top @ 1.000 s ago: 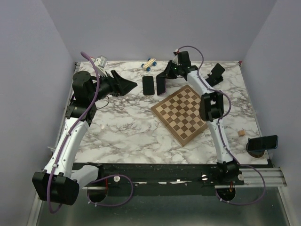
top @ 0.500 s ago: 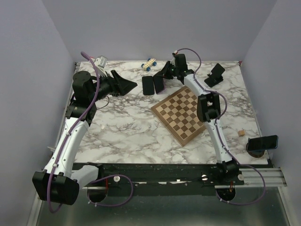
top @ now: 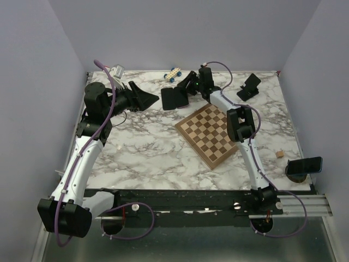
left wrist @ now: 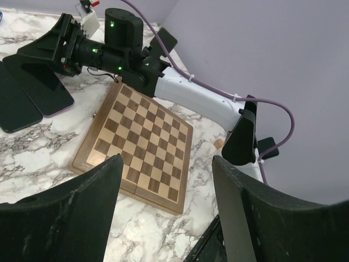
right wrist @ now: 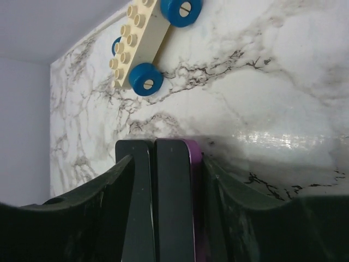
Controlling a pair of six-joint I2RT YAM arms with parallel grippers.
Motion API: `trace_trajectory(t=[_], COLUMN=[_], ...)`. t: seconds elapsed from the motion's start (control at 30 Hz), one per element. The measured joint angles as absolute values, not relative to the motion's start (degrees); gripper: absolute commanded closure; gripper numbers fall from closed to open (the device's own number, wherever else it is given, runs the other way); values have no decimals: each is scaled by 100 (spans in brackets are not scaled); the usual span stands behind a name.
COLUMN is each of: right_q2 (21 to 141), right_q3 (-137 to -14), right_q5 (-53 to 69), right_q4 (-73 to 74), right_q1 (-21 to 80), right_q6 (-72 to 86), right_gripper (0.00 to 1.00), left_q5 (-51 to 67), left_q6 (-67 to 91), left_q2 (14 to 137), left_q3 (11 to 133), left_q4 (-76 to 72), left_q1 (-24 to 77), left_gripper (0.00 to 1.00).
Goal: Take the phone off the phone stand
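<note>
The phone [top: 179,98], black with a purple edge [right wrist: 173,207], lies flat on the marble table next to a second black phone [top: 168,99] [right wrist: 143,185]. My right gripper [top: 184,90] [right wrist: 168,158] hovers low over their far ends, open. Its right finger sits beside the purple edge. The phone stand [top: 251,86], small, black and angled, stands bare at the back right. My left gripper [top: 146,98] [left wrist: 166,161] is held above the table to the left of the phones, open and holding nothing.
A wooden chessboard [top: 212,134] [left wrist: 136,144] lies mid-table under the right arm. A cream toy car with blue wheels [top: 173,74] [right wrist: 150,41] sits behind the phones. A small wooden block [top: 280,154] and another phone on a round holder [top: 304,165] are at the right edge.
My right gripper carried the purple-edged phone leftward, laid it flat beside the other phone, and spread its jaws. The left arm has not moved.
</note>
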State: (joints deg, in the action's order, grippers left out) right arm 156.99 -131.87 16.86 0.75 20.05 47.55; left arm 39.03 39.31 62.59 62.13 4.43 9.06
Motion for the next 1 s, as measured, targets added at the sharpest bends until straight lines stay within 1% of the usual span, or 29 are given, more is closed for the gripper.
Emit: trace_trajectory(t=[0.03, 0.07, 0.1, 0.27, 0.4, 0.53, 0.7, 0.83, 0.93, 1.0], right_q2=[15644, 15581, 15513, 15327, 15224, 14704, 13701, 12682, 11754, 11093], right_q3=[-13137, -13093, -13054, -13144, -13463, -13235, -12862, -12005, -10746, -9804], right_q5=[1625, 1542, 1466, 963, 244, -972, -2851, -4344, -5164, -5468], right_q4=[40, 49, 62, 576, 1555, 2596, 3614, 3997, 4082, 4014], right_q1=[2029, 2051, 2073, 2156, 2180, 2239, 2322, 2449, 2493, 2508], right_q6=[4779, 4770, 4779, 4469, 4018, 3435, 2904, 2801, 2845, 2849], right_gripper=[18, 3, 0, 0, 0, 0, 0, 0, 0, 0], left_q5=[3903, 3903, 3903, 3905, 3905, 3905, 3903, 3903, 3900, 3894], left_q6=[3933, 3933, 3935, 3959, 3979, 3994, 3994, 3992, 3988, 3977], left_q2=[6259, 6259, 6259, 6259, 6259, 6263, 6289, 6307, 6318, 6322], left_q3=[6213, 6213, 6213, 6211, 6208, 6200, 6200, 6200, 6200, 6200], left_q4=[438, 440, 438, 434, 429, 423, 412, 412, 423, 443], left_q1=[906, 906, 906, 906, 906, 906, 906, 906, 930, 963], left_gripper=[25, 25, 25, 25, 25, 25, 25, 25, 25, 25])
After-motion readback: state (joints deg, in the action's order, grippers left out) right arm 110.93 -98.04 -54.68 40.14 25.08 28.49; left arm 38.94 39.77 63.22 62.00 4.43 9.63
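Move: At the right fingers, already parting, the phone just set down has its middle about 6 cm back, 3 cm left and 2 cm below. The first phone lies flush along its left side, 11 cm left of the hand and 6 cm back; the toy car is some 11 cm ahead and 9 cm left, the chessboard's middle roughly 27 cm back and 12 cm right. From the left hand the phone is about 27 cm ahead, 13 cm right and 34 cm below. Opening wide, the right fingers let go of the phone's far right end and lift about 2 cm straight off it. The hand then sweeps right, back and up with growing speed, roughly 25 cm to the right and 15 cm higher, away from both phones towards the chessboard's far right side, rolling strongly right side up and swinging clockwise until the fingers point forward and right. ##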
